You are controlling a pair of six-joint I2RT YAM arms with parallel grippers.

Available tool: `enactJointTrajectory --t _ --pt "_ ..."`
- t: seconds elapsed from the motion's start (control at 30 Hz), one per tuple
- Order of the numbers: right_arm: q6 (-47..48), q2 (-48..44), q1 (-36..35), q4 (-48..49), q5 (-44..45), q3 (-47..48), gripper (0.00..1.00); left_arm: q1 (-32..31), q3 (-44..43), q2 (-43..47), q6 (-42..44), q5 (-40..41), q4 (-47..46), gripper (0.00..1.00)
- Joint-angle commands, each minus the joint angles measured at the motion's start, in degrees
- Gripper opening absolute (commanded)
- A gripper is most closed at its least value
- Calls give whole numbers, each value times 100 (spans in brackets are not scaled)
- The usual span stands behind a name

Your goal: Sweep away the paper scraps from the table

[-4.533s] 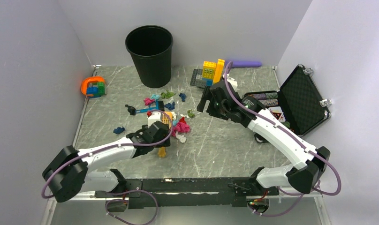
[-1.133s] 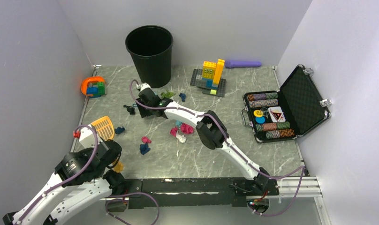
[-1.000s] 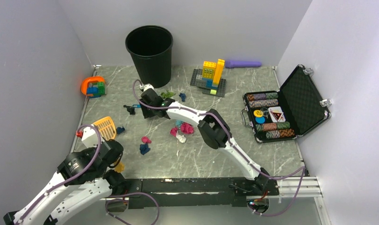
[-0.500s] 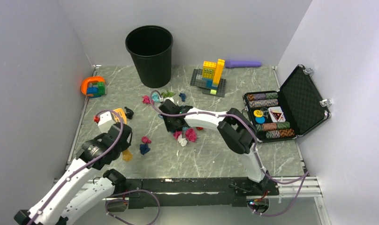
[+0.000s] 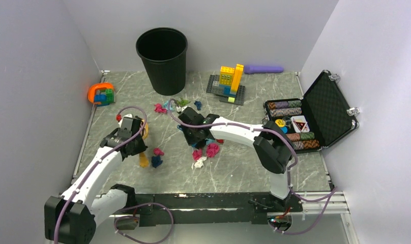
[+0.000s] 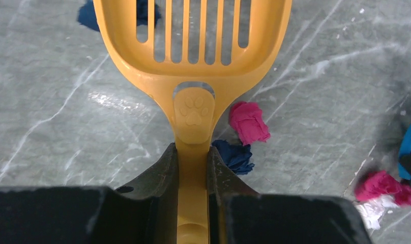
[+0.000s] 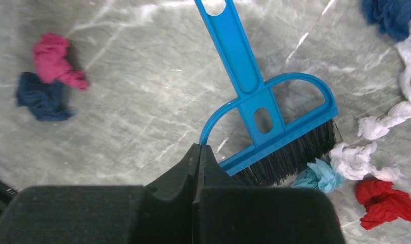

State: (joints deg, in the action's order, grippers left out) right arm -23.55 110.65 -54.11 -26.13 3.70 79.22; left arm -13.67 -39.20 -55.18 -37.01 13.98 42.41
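My left gripper point(image 6: 193, 150) is shut on the handle of a yellow slotted scoop point(image 6: 193, 66); in the top view the left gripper point(image 5: 137, 147) is left of centre on the table point(image 5: 234, 173). A pink scrap point(image 6: 248, 122) and a navy scrap point(image 6: 234, 156) lie just right of the handle. My right gripper point(image 7: 200, 146) is shut, its tips pinching the thin arc of a blue brush point(image 7: 264, 122) that lies flat. Teal point(image 7: 320, 175), white point(image 7: 356, 152) and red point(image 7: 386, 201) paper scraps lie by the bristles. From above, the right gripper point(image 5: 193, 133) is over a pink cluster point(image 5: 211, 150).
A black bin point(image 5: 162, 58) stands at the back. A brick tower point(image 5: 228, 81) on its baseplate is behind the scraps, and an open case of poker chips point(image 5: 295, 124) lies at the right. An orange holder with bricks point(image 5: 101, 94) sits far left.
The right gripper swung from the far-left scraps to the middle, closing and bringing the brush along. The left arm carried the scoop from the near left up beside the pink and navy scraps.
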Motion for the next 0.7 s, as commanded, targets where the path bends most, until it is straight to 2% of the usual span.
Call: enactJointTrajectory --t 0.0,0.3,0.43,0.67 --pt "251 -526 35 -146 -242 485 0 40 -93 -238 495 -652 -598 17" --pt "168 -1495 321 19 -967 -161 0 47 -509 -384 849 -1403 -545 76" --pt "269 -1729 397 -41 -1271 -287 0 45 -842 -324 796 -2044 -463 88" --pt "485 -2095 414 41 -1521 -553 0 50 -1432 -282 -56 -3356 -741 96"
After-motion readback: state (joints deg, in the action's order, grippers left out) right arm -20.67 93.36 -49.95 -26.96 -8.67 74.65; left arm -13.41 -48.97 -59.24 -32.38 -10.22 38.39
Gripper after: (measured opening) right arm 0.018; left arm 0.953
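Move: The left hand holds the orange scoop about 6 cm over its set-down spot, which lies about 2 cm to its right. The pink scrap is roughly 1 cm ahead and 5 cm right, the navy scrap 3 cm back and 5 cm right, both 6 cm lower. The right hand holds the blue brush; the near pink scrap is some 3 cm back, 2 cm right and 5 cm below, the light-blue scrap 2 cm ahead and 6 cm right. Rightward and slightly down at first, the left hand opens its fingers wide and lets go of the orange scoop, then climbs away from it, ending about 8 cm right and 6 cm up, rolling and turning clockwise. Meanwhile the right hand, fingers still shut on the blue brush, lifts it some 10 cm off the scraps, tilting its left side up, then eases slightly back and right. ##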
